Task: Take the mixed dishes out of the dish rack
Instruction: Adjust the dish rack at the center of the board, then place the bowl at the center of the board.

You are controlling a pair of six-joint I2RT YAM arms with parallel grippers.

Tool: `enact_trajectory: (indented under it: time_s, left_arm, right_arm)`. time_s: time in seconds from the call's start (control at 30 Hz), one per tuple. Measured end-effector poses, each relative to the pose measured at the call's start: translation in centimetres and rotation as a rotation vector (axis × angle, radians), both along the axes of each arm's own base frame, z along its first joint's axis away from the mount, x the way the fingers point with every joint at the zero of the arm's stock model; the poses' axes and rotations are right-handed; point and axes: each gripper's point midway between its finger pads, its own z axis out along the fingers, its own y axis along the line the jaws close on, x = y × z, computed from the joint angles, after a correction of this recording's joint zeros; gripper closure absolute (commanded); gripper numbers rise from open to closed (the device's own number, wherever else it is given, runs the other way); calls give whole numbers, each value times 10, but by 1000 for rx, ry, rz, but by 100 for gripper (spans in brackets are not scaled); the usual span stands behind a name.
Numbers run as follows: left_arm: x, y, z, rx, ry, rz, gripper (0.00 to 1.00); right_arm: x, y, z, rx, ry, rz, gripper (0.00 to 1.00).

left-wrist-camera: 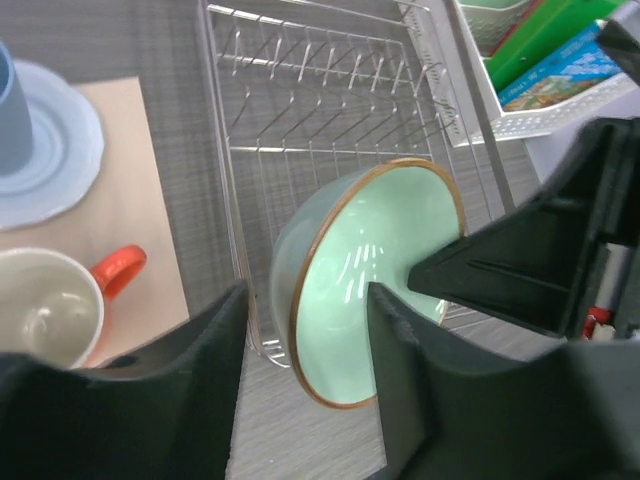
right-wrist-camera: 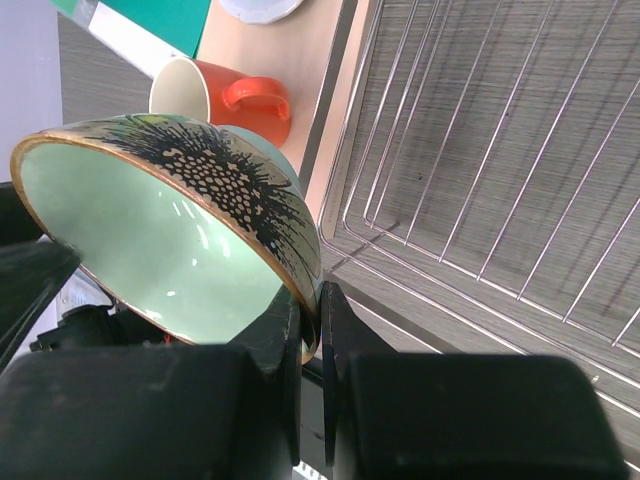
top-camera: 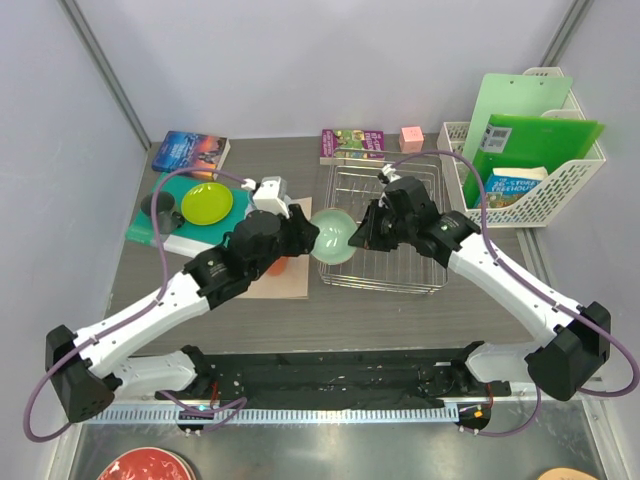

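The sage-green bowl (top-camera: 333,237) hangs tilted on edge over the left end of the silver wire dish rack (top-camera: 392,215). My right gripper (top-camera: 362,235) is shut on its rim (right-wrist-camera: 312,322); the bowl's dark speckled outside (right-wrist-camera: 215,165) faces sideways. My left gripper (top-camera: 305,232) is open, its fingers (left-wrist-camera: 215,350) standing either side of the bowl's near rim (left-wrist-camera: 345,300) without closing on it. The orange mug (left-wrist-camera: 50,315), the light blue cup (left-wrist-camera: 10,115) and the white plate (left-wrist-camera: 55,150) sit on a tan mat (left-wrist-camera: 130,200). The lime-green plate (top-camera: 207,203) lies on a teal board.
The rack's bars (right-wrist-camera: 480,150) show bare under the bowl. A white plastic slotted basket (top-camera: 530,190) with green folders stands at the right. Books (top-camera: 190,150) and a pink cube (top-camera: 411,138) lie at the back. A red plate (top-camera: 145,467) sits below the table's near edge.
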Motion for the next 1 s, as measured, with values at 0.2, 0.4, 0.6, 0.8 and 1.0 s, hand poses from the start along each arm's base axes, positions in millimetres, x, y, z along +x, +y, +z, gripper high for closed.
enact_trajectory:
  time_s: [0.2,0.4,0.6,0.8,1.0]
  left_arm:
    - [5,3,-24,89,51,29,68]
    - [6,3,-34,125,74,33,87]
    - [9,3,-38,168,83,51,100]
    - [9,7,-35,195,78,62,100]
    - [7,17,-39,259,89,69,100]
  right_arm:
    - [-1,1,0,-1,0,3,99]
    - [-2,2,0,-3,-1,6,99]
    - [-3,3,1,-8,-7,9,99]
    - [-2,7,7,12,-28,14,48]
    - [0,6,36,72,-119,5,26]
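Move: The green bowl hangs in the right hand's grip, its middle about 5 cm right of the left hand, 2 cm ahead and 4 cm lower; from the right hand it is 6 cm left, 1 cm ahead, level. From the left hand, the orange mug stands roughly 9 cm left, level fore and aft, 17 cm below; the saucer 10 cm left, 12 cm ahead, and the dish rack's middle 20 cm right, 9 cm ahead, are some 19 cm down. Left hand sinks about 4 cm and pinches the bowl's left rim; right then opens and rises about 4 cm. ##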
